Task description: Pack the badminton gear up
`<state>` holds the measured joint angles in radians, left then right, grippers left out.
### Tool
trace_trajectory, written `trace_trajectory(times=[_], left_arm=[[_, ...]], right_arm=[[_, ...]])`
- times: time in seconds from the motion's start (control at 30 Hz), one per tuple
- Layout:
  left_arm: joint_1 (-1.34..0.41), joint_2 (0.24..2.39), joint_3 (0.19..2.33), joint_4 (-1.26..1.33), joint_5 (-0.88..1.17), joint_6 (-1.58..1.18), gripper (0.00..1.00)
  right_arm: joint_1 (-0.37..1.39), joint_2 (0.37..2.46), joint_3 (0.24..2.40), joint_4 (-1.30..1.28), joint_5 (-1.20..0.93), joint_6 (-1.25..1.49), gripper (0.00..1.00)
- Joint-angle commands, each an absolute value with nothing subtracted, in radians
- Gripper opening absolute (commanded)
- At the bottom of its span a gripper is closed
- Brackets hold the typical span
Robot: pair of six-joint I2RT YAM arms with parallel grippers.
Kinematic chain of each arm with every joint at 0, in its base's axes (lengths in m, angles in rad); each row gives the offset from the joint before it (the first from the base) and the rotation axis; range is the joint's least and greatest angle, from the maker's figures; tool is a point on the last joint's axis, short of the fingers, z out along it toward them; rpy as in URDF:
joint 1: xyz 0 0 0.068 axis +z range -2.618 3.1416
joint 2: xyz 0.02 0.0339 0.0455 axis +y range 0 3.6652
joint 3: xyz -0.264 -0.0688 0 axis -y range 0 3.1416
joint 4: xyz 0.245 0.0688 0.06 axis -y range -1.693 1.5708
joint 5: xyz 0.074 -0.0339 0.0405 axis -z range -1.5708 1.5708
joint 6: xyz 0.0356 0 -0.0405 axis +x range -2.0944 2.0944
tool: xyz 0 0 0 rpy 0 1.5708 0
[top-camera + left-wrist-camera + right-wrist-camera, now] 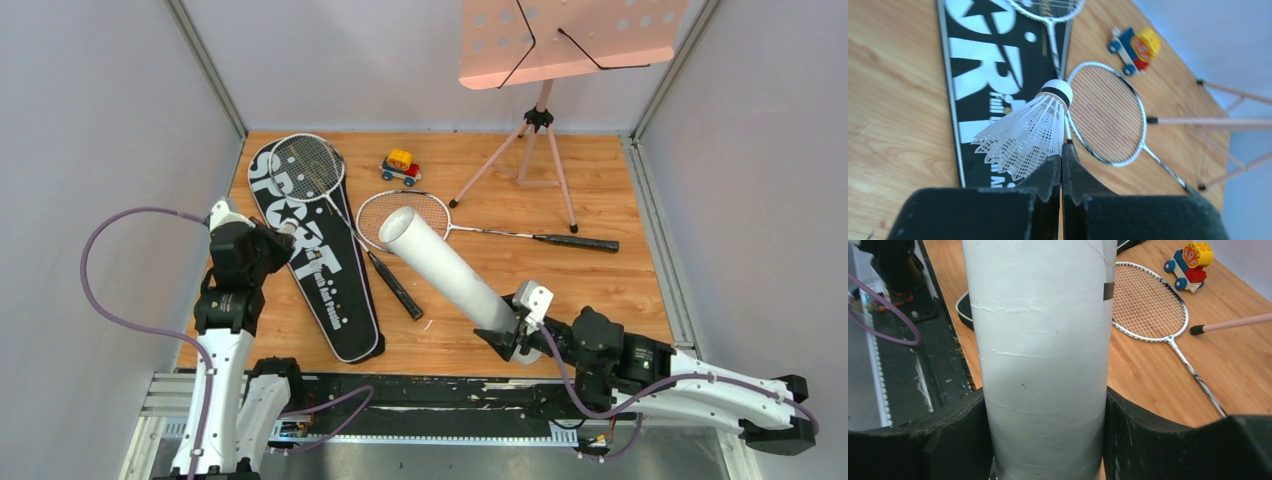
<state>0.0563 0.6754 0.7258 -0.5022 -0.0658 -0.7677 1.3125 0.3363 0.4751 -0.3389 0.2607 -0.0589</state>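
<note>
A white plastic shuttlecock (pixel 1028 130) hangs over the black SPORT bag (pixel 318 268), cork end pointing away. My left gripper (pixel 1063 151) is shut on the edge of its skirt, at the bag's left side (pixel 282 234). One racket (pixel 308 168) lies on the bag, its handle running off toward the right. The second racket (pixel 402 214) lies on the floor, partly under the white tube (pixel 450 272). My right gripper (pixel 512 335) is shut on the tube's near end (pixel 1043 340); the tube slants up with its open mouth toward the far left.
A small toy car (pixel 400 165) sits behind the rackets. The pink music stand (pixel 570 40) rises at the back right on a tripod (pixel 540 150). Grey walls close in both sides. A black rail (pixel 420 395) runs along the near edge.
</note>
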Motion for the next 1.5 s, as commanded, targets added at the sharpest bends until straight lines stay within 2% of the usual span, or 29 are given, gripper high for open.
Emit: trace_trajectory(times=[0.0, 0.2, 0.3, 0.43, 0.77, 1.47], left_arm=[[0.063, 0.681, 0.82, -0.591, 0.264, -0.636, 0.0], [0.061, 0.722, 0.907, -0.719, 0.512, -0.529, 0.0], [0.061, 0.719, 0.96, -0.855, 0.529, -0.425, 0.0], [0.061, 0.681, 1.025, -0.975, 0.554, -0.338, 0.0], [0.04, 0.628, 1.065, -1.022, 0.827, -0.296, 0.0], [-0.126, 0.636, 1.073, -1.007, 0.935, -0.266, 0.0]], right_arm=[[1.318, 0.429, 0.499, -0.215, 0.277, -0.257, 0.26], [1.322, 0.583, 0.51, -0.241, 0.315, -0.366, 0.26], [1.341, 0.562, 0.473, -0.227, 0.281, -0.375, 0.26], [1.352, 0.508, 0.446, -0.245, 0.35, -0.437, 0.25], [1.397, 0.609, 0.521, -0.453, 0.559, -0.501, 0.25], [1.485, 0.493, 0.506, -0.46, 0.632, -0.527, 0.24]])
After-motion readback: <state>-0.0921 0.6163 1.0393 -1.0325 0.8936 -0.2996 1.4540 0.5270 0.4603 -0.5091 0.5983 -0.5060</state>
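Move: My left hand holds a shuttlecock. The tube's open mouth is about 29 cm to the right, 10 cm back and 24 cm above. Below, the racket bag's middle lies some 5 cm ahead and 4 cm right; the handle of the racket on it is roughly 23 cm right and 2 cm back. From my right hand, gripping the tube, the shuttlecock is about 47 cm left, 19 cm ahead and near level. I tip the tube over with my right hand, rolling it some 45 degrees so the mouth comes down towards my left hand, while that grip dips about 6 cm and shifts slightly right and forward. My left hand, still pinching the shuttlecock's skirt, sweeps right and then also back, some 15 cm each way, rising too, and swings clockwise nearly 70 degrees to bring the cork to the mouth. ##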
